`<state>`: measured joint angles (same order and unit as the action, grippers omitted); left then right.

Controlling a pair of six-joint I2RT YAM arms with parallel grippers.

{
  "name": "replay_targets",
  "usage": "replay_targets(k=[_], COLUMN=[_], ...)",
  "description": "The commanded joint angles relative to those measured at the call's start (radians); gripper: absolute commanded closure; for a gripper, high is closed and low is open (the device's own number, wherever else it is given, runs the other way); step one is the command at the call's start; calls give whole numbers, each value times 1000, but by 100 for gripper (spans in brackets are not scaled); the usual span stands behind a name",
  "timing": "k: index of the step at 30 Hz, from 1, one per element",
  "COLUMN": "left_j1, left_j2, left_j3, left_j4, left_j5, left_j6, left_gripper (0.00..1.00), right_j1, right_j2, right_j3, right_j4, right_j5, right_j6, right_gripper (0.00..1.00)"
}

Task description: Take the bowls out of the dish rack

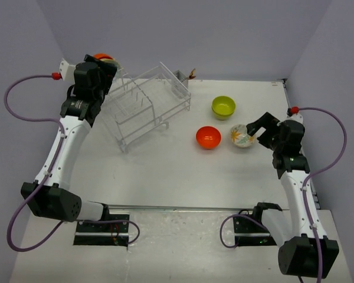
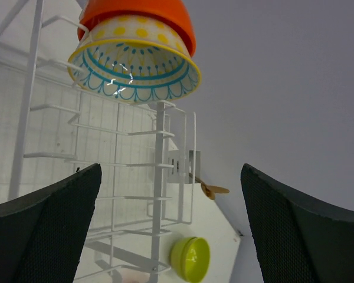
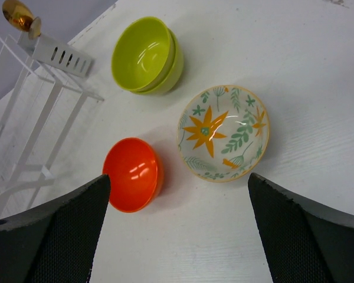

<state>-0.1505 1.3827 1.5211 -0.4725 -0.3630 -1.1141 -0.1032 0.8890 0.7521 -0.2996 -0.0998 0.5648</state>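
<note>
The dish rack [image 1: 147, 103] of clear and white bars stands at the back left. At its left end an orange-red bowl [image 2: 141, 15] is nested against a whitish bowl with a blue pattern and yellow rim [image 2: 135, 68]; from above they show as an orange patch [image 1: 103, 58]. My left gripper [image 1: 109, 69] is open just in front of them, apart from them [image 2: 171, 236]. On the table lie a lime-green bowl [image 1: 223, 107], an orange-red bowl [image 1: 207, 137] and a floral bowl [image 1: 241, 135]. My right gripper [image 1: 255, 133] hovers open over the floral bowl [image 3: 223, 132], holding nothing [image 3: 177, 236].
The rack's side cup [image 3: 56, 56] holds a gold spoon [image 3: 19, 15]. The lime-green bowl [image 3: 144, 54] looks like two stacked. The orange-red bowl [image 3: 131, 174] lies close to the rack's feet [image 3: 35, 118]. Grey walls close the back and sides.
</note>
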Motion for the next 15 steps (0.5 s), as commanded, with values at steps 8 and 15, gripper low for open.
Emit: replay_targets(k=[8, 15], left_j1=[5, 6], left_j2=[75, 199], left_j3=[-96, 30], left_j4=[371, 287], left_j5=[-190, -281], left_j6=[-357, -361], left_gripper=[1, 5], right_j1=[-3, -3], right_j2=[-24, -56], right_j3=[-46, -53], right_j4=[83, 90], right_j5=[-224, -255], right_j6=[-45, -49], right_gripper=[1, 1])
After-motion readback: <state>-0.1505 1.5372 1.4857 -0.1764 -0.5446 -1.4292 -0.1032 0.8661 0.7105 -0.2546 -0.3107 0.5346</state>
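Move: The dotted bowl in the back of the rack, its open side facing the left hand, lies about 9 cm ahead of that hand, 3 cm to its left and 7 cm below. An orange bowl nests against it, some 4 cm farther out and 2 cm more to the left, at the same height. From the right hand the dotted bowl lies roughly 21 cm ahead, 62 cm left and 8 cm higher. Left hand reaches 6 cm forward towards the dotted bowl, turning left 15 degrees, fingers open; right drifts 3.5 cm left. ##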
